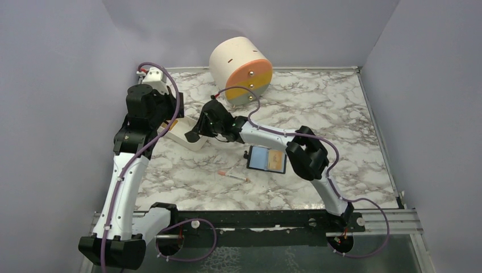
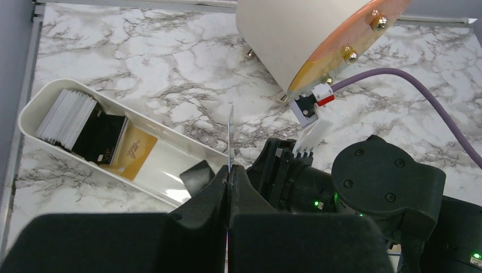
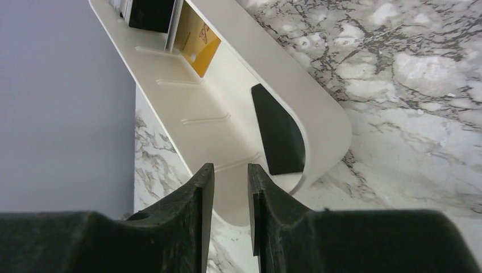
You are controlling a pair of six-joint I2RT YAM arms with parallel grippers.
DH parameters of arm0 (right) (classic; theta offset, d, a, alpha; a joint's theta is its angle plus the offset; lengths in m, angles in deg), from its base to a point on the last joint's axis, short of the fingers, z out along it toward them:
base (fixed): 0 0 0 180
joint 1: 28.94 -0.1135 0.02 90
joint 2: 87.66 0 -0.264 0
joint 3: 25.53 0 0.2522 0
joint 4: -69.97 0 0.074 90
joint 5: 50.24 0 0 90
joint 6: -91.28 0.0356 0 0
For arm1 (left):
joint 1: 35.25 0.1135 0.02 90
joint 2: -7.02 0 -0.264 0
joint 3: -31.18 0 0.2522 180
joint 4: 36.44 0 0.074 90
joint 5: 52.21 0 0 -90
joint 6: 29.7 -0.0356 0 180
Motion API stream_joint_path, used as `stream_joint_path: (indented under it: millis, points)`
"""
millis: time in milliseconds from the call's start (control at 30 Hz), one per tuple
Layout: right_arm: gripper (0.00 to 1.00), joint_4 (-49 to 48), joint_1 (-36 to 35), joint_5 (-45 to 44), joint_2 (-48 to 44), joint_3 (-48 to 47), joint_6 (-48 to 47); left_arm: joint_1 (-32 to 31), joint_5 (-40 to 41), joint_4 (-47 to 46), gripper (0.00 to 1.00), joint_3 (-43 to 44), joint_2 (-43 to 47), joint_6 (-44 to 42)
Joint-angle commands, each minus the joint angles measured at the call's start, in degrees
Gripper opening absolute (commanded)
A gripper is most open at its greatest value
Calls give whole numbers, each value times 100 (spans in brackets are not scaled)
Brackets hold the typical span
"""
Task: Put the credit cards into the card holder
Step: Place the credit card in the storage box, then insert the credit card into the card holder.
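Observation:
The black card holder [image 1: 266, 160] lies open on the marble, with a blue card [image 1: 260, 158] and an orange one [image 1: 277, 160] showing in it. More credit cards stand in the far end of a white tray [image 2: 34, 108]: a pale stack [image 2: 65, 116], a black card [image 2: 102, 139] and an orange-yellow card [image 2: 135, 151]. My left gripper [image 2: 229, 169] is shut on a thin card [image 2: 230, 133] held edge-on, above the tray's far side. My right gripper [image 3: 230, 170] hangs over the tray's rounded end [image 3: 335, 125], open by a narrow gap with nothing in it.
A dark flat piece [image 3: 275, 136] lies in the tray's near end. A large cream drum [image 1: 241, 71] with an orange-yellow face stands at the back. A thin white-and-pink stick [image 1: 233, 176] lies in front of the card holder. Grey walls close in left, back and right.

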Motion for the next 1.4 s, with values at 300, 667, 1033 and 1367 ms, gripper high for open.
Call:
stream_joint_path:
  millis: [300, 667, 1033, 1367]
  points:
    - [30, 347, 39, -491, -2324, 1873, -2075, -51, -2271, -622, 0, -869, -251, 491]
    - [30, 1107, 288, -836, -4182, 3914, -2187, -669, -3107, -2323, 0, -1758, -708, 1706]
    - [44, -1234, 653, 1019, -6388, 5950, -1046, -1182, -4000, -4333, 0, -2494, -813, 3417]
    - [53, -1935, 657, 806, -6807, 6435, -123, -1257, -4342, -4829, 0, -2696, -529, 4270]
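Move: Just over the near end of the storage box, the right hand has its freed black card some 3 cm left, 1 cm back and 4 cm below. The other black card, in the left fingers, is about 21 cm above that hand, 4 cm left and 2 cm ahead; the card holder lies 27 cm right, 9 cm back and 8 cm below. From the left hand, the card holder is roughly 32 cm right, 7 cm back and 30 cm below. Leaving the storage box, the right hand swings about 22 cm right and 13 cm back, rising, dipping, then climbing to end 11 cm higher, with its fingers spreading wider towards the held black card. The left hand keeps that card pinched and carries it about 18 cm right, down and somewhat back towards the card holder, turning some 40 degrees clockwise and rolling its left side down. ##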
